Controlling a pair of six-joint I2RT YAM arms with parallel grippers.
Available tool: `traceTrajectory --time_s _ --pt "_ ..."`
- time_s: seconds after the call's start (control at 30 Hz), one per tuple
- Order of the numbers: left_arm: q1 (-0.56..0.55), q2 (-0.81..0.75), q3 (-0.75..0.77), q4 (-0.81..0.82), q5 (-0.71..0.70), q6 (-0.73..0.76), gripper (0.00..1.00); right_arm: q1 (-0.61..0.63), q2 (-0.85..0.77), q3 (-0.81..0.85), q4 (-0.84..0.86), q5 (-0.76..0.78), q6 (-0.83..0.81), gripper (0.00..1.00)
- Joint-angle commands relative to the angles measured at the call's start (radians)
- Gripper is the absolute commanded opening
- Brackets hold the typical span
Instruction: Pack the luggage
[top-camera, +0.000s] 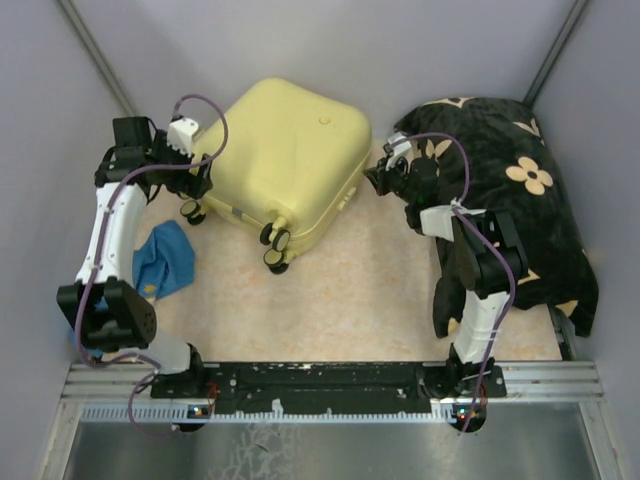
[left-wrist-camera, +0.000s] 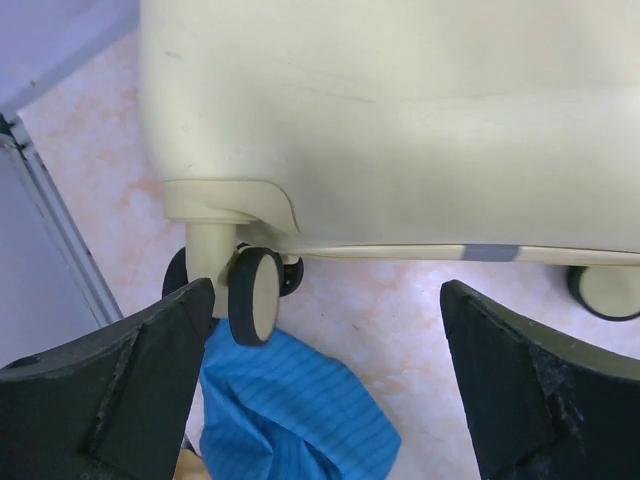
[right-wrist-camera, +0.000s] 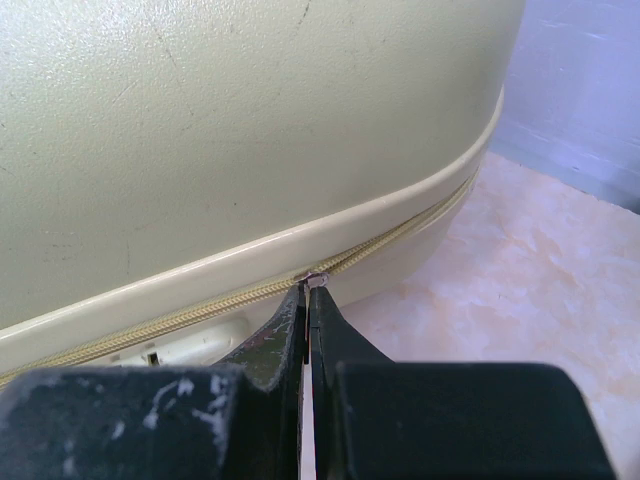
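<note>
The luggage (top-camera: 290, 160) is a pale yellow hard-shell suitcase lying closed at the back middle of the table, its black wheels toward me. My left gripper (top-camera: 193, 178) is at its left corner, open. In the left wrist view the left gripper (left-wrist-camera: 327, 300) has wide jaws that hold nothing, with a wheel (left-wrist-camera: 255, 295) just inside the left finger (left-wrist-camera: 150, 370). My right gripper (top-camera: 378, 178) is at the suitcase's right side. In the right wrist view the right gripper (right-wrist-camera: 309, 285) is shut, pinching the small metal zipper pull (right-wrist-camera: 318, 278) on the yellow zipper (right-wrist-camera: 400, 243).
A blue cloth (top-camera: 165, 258) lies on the table left of the suitcase, partly under the wheel (left-wrist-camera: 290, 410). A big black cloth with beige flowers (top-camera: 510, 190) covers the right side behind the right arm. Grey walls close in on the left, the back and the right.
</note>
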Motion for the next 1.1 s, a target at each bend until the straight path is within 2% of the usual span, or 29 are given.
traceTrajectory --time_s 0.0,0.13,0.27,0.33,0.5,0.67,0.8,0.9,0.97,1.0,1.07 --pt "-0.006 -0.115 -0.033 -0.042 0.054 -0.074 1.0 0.01 -0.072 -0.016 0.07 -0.013 0.002 0.0" --pt "-0.108 -0.177 -0.065 -0.202 0.219 -0.054 1.0 0.008 -0.073 -0.027 0.083 -0.032 -0.003 0.0" --pt "-0.2 -0.221 -0.152 -0.275 0.366 -0.071 0.98 0.008 -0.072 -0.029 0.088 -0.05 -0.002 0.0" --pt "-0.254 -0.228 -0.196 -0.281 0.382 -0.08 0.97 0.008 -0.068 -0.029 0.094 -0.052 -0.002 0.0" --pt "-0.397 -0.194 -0.252 -0.197 0.259 -0.151 0.92 0.008 -0.056 -0.011 0.092 -0.046 -0.001 0.0" --pt "-0.469 -0.135 -0.225 -0.122 0.179 -0.248 0.93 0.008 -0.064 -0.006 0.08 -0.043 -0.004 0.0" --pt "-0.57 -0.125 -0.264 -0.071 0.059 -0.308 0.93 0.008 -0.064 -0.014 0.085 -0.048 -0.01 0.0" --pt "-0.6 -0.115 -0.27 -0.013 -0.029 -0.374 0.93 0.008 -0.069 -0.02 0.092 -0.04 -0.011 0.0" --pt "-0.605 -0.108 -0.265 -0.002 -0.065 -0.395 0.87 0.009 -0.074 -0.026 0.096 -0.032 -0.011 0.0" --pt "-0.61 -0.107 -0.265 -0.003 -0.071 -0.384 0.78 0.008 -0.078 -0.03 0.097 -0.029 -0.012 0.0" --pt "-0.612 -0.113 -0.281 -0.013 -0.112 -0.352 0.52 0.008 -0.085 -0.038 0.097 -0.019 -0.015 0.0"
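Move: From the left gripper, the suitcase's near upper wheel pair is about 15 cm back, 22 cm to the right and 8 cm below. The near lower wheel sits some 17 cm back, 20 cm right and 20 cm below; the left upper wheel is roughly level fore and aft, 4 cm left and 9 cm down. From the right gripper, the near upper wheel pair is about 13 cm back, 22 cm left and slightly higher. Bring the wide-open left gripper about 22 cm right and some 15 cm back across the suitcase's near end, first lifting about 4 cm, then sinking 11 cm onto the near upper wheel pair. Tip the fingers down and turn them clockwise, about 20 degrees each, then start closing them around the wheels. Keep the right fingers shut at the zipper pull. ##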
